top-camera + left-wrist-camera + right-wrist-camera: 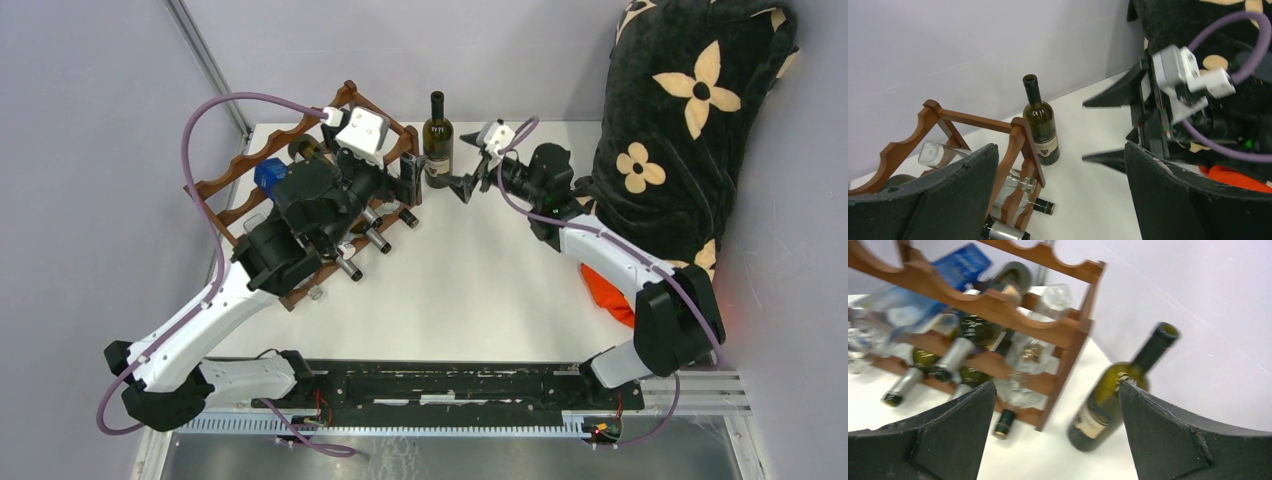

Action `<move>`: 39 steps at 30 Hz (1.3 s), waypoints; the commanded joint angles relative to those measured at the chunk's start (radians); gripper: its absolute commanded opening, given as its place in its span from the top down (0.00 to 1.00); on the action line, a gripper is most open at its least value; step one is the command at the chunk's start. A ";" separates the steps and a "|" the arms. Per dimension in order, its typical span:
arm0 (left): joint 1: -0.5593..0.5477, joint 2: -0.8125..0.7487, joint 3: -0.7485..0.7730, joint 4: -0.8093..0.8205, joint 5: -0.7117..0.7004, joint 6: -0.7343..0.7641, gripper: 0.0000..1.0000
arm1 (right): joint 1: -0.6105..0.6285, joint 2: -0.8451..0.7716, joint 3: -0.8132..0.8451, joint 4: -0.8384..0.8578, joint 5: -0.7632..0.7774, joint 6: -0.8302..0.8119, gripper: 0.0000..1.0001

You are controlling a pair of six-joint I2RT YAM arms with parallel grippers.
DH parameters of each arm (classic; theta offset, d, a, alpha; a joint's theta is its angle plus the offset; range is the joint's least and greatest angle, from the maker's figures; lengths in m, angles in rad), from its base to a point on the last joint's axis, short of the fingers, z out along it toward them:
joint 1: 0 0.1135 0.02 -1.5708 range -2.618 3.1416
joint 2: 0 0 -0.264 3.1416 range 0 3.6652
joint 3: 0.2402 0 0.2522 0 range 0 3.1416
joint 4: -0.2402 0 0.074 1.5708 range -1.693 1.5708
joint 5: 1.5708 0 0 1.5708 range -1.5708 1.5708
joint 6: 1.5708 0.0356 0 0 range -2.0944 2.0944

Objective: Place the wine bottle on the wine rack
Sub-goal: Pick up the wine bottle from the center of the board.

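Observation:
The wine bottle (437,140) is dark green with a pale label and stands upright on the white table just right of the wine rack (232,180). The rack is reddish-brown wood with scalloped rails. My right gripper (462,162) is open beside the bottle's right side, and nothing is between its fingers. In the right wrist view the bottle (1103,405) leans across the frame ahead of the gripper (1056,385), near the rack (1063,330). My left gripper (385,185) hovers open over the rack's right end. Its view shows the bottle (1040,125), the rack (1018,145) and the right gripper (1085,131).
Several bottles lie in the rack, their necks (375,235) poking out toward the table's middle. A blue object (270,172) sits on the rack. A black blanket with cream flowers (690,120) fills the right side, with something orange (605,295) below it. Grey walls close off the back.

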 commanded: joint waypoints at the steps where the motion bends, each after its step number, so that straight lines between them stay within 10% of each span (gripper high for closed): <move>1: 0.002 0.013 -0.028 0.094 0.001 -0.064 0.00 | -0.065 0.104 0.175 -0.041 -0.024 -0.037 0.02; 24: 0.002 0.042 -0.017 0.085 -0.045 -0.071 0.00 | -0.074 0.571 0.662 -0.021 0.178 0.095 0.07; 34: 0.002 0.024 -0.060 0.074 -0.028 -0.154 0.00 | -0.071 0.785 0.925 0.042 0.130 0.130 0.36; 39: 0.002 0.004 -0.079 0.062 -0.038 -0.185 0.00 | -0.075 0.826 0.989 0.011 0.158 0.093 0.68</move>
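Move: The wine bottle stands upright some 22 cm ahead of the right hand and 5 cm to its left, its middle about 13 cm lower, its neck nearly at hand height. The rack's right end rises about 14 cm ahead and 11 cm left; a black-capped neck pokes out low, roughly 8 cm ahead and 12 cm left. From the left hand, the bottle lies about 34 cm ahead, 13 cm right and 29 cm down. The wine bottle's neck is reached by the right hand, which travels about 22 cm forward and sinks slightly, its fingers turning some 10 degrees clockwise. Over the last stretch the open fingers close to under half around the neck, just below the mouth, pads meeting it from both sides. The left hand, open and empty, sinks about 4 cm. ##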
